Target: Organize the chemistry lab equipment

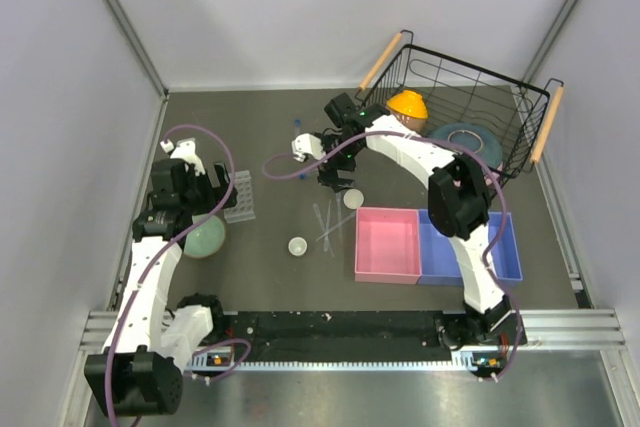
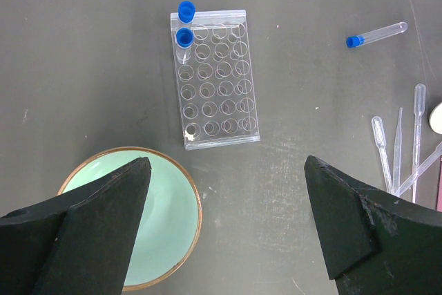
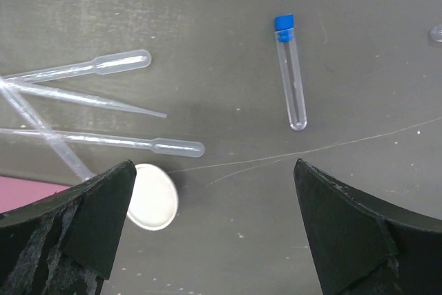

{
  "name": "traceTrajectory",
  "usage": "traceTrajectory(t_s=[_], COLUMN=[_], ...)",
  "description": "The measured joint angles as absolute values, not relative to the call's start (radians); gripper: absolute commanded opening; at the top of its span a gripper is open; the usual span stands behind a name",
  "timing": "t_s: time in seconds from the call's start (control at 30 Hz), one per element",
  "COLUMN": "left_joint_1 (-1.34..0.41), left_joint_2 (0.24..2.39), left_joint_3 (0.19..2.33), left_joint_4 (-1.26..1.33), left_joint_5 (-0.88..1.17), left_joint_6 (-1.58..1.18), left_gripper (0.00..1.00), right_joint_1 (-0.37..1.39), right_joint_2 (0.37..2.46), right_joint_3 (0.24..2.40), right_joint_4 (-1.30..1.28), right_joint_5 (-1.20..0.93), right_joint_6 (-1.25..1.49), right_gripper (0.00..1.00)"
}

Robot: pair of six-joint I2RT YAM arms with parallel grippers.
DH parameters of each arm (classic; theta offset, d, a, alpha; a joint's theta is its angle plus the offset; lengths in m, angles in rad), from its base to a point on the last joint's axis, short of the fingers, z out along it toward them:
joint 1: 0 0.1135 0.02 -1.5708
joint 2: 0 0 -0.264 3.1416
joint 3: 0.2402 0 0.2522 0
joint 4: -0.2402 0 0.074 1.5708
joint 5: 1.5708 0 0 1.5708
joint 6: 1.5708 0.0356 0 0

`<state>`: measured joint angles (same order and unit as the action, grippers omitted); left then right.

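Note:
The clear tube rack (image 2: 215,79) lies flat on the table with two blue-capped tubes (image 2: 184,25) in its far-left holes. My left gripper (image 2: 226,165) hangs open above bare table just short of the rack (image 1: 240,195). A loose blue-capped tube (image 3: 290,70) lies ahead of my right gripper (image 3: 213,167), which is open and empty. By its left finger sits a white dish (image 3: 153,197), and several pipettes (image 3: 103,101) lie crossed beyond it. A second white dish (image 1: 297,246) sits nearer the arm bases.
A pale green bowl (image 2: 131,215) sits under my left finger. Pink (image 1: 387,244) and blue (image 1: 470,247) bins stand at the right front. The wire basket (image 1: 530,97) at the back right holds an orange bowl (image 1: 408,105) and a teal plate (image 1: 465,137).

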<state>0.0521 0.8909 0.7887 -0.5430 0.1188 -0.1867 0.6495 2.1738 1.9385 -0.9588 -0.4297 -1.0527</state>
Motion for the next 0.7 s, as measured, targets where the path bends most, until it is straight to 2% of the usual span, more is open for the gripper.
traceTrajectory(t_s=[0.37, 0.7], left_joint_1=[0.052, 0.052], left_joint_2=[0.895, 0.895], left_joint_3=[0.789, 0.789], left_joint_4=[-0.542, -0.542], left_joint_5=[0.119, 0.116], left_joint_6=[-0.184, -0.184], left_gripper=[0.99, 0.99], right_joint_1=[0.649, 0.654], right_joint_2=[2.295, 2.379], right_joint_3=[2.044, 2.12], right_joint_4=[-0.96, -0.95], right_joint_5=[-0.403, -0.385], right_joint_6=[-1.075, -1.081], right_gripper=[0.98, 0.93])
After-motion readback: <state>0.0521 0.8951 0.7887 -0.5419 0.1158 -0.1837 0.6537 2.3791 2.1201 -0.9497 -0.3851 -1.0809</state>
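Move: The last capped test tube in the middle of the table lies about 4 cm ahead of the right hand, some 5 cm to its left and roughly 8 below. A round white lid is about 3 cm back and 4 to that hand's right; the loose pipettes lie around 9 cm back and 1 left. Another blue-capped tube lies some 14 cm ahead and 9 left. From the left hand, the middle tube is about 12 cm ahead, 21 right and 16 below. The blue-capped tube in the middle is approached from above and behind: the right hand sinks a good 4 cm while sliding about 3.5 cm forward and 2 cm to its left, easing off in the descent at the end. Its attitude hardly changes; the fingers stay wide, astride nothing yet and short of touching the glass. ##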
